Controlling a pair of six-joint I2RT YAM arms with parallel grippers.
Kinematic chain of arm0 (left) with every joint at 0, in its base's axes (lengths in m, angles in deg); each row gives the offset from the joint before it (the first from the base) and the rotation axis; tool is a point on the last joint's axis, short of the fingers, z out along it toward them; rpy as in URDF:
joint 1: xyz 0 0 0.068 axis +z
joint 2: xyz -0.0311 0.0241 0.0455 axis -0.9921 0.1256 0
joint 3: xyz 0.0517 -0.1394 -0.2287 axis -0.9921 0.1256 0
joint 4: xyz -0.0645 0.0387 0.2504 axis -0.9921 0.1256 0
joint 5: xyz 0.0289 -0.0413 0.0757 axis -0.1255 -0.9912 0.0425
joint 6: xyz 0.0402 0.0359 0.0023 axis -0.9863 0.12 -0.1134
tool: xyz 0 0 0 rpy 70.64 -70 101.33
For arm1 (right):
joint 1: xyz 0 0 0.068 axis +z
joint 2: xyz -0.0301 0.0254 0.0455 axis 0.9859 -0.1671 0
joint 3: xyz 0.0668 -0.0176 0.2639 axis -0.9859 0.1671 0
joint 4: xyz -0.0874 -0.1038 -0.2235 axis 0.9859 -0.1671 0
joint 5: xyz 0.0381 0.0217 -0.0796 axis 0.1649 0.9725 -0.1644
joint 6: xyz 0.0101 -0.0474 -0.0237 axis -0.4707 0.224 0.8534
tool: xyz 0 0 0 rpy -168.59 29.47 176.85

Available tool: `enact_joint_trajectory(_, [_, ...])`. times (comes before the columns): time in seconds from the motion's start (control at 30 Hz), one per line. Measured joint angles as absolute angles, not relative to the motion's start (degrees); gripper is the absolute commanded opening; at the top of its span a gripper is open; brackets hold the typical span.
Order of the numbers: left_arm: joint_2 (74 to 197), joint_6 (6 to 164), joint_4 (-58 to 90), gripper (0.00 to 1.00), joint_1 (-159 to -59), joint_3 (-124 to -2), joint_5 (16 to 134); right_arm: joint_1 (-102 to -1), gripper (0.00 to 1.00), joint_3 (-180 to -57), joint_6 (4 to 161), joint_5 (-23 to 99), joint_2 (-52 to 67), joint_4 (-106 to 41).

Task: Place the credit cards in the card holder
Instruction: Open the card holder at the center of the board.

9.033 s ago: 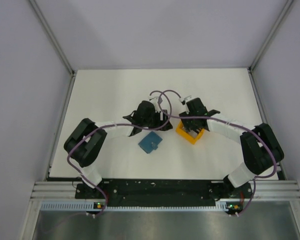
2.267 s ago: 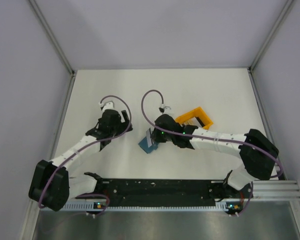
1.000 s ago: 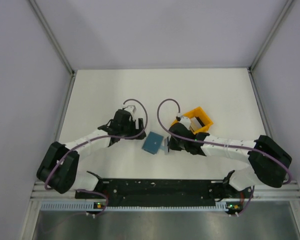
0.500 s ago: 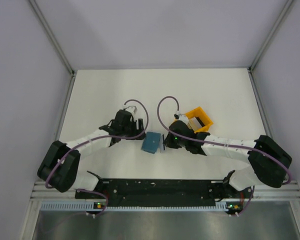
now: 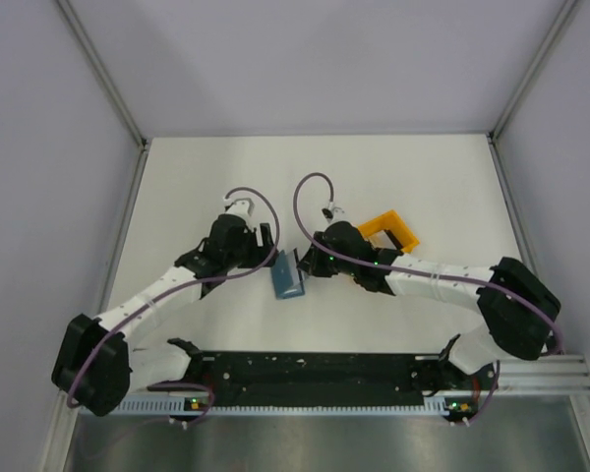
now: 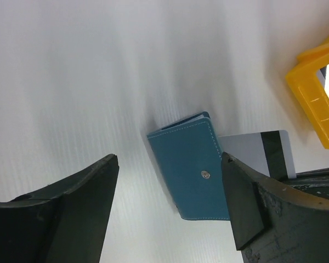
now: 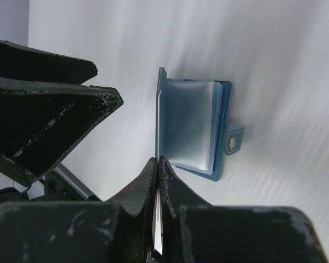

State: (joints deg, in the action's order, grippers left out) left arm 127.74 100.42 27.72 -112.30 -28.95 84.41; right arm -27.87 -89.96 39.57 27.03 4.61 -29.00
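Observation:
The teal-blue card holder (image 5: 286, 281) hangs above the white table between the two grippers. In the right wrist view the card holder (image 7: 189, 129) stands open, its pale blue pockets facing me. My right gripper (image 7: 157, 160) is shut on a thin credit card (image 7: 158, 238), seen edge-on, with its tips at the holder's near edge. From the left wrist, the holder's closed outer side (image 6: 189, 164) shows its snap, and the pale credit card (image 6: 252, 149) with a dark stripe sticks out behind it. My left gripper (image 6: 169, 159) is open, its fingers either side of the holder without touching it.
An orange open-frame rack (image 5: 389, 233) stands just behind the right arm's wrist, and the rack (image 6: 316, 104) also shows at the right edge of the left wrist view. The left gripper's fingers (image 7: 49, 107) fill the left side of the right wrist view. Walls enclose the table.
The right gripper has carried the card left, up to the holder. The holder has shifted slightly left and now stands partly open. The left arm has swung, its gripper staying beside the holder.

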Motion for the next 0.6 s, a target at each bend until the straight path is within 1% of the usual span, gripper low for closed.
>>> enact_joint_trajectory(0.3, [119.26, 101.56, 30.84, 0.81, -110.12, -26.81, 88.55, -27.95, 0.0, -94.29, 40.05, 33.87, -2.99, -26.66])
enact_joint_trajectory(0.6, [115.74, 104.48, 33.49, 0.8, -108.08, -23.93, 88.92, -26.8, 0.0, -96.32, 41.47, 37.83, -3.69, -25.13])
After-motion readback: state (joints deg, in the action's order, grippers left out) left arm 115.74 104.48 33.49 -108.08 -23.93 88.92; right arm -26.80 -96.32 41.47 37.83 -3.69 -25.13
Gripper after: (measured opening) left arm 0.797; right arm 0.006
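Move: The card holder stands partly open roughly 3 cm to the right hand's left, 1 cm ahead and 5 cm below, with the card in that hand's shut fingers against the cover. The yellow box stands about 19 cm to the right hand's right and 8 cm ahead. From the left hand, open and empty, the holder lies some 4 cm right, 3 cm back and 6 cm below. The holder's raised cover is pushed left from inside by the card that the right hand keeps pinched; that hand travels about 5 cm left, dips some 1.5 cm and rises again, turning about 10 degrees counter-clockwise. The open left hand goes along, about 5 cm left and slightly back, rising 2 cm before easing down half that, its wrist also turning counter-clockwise. ##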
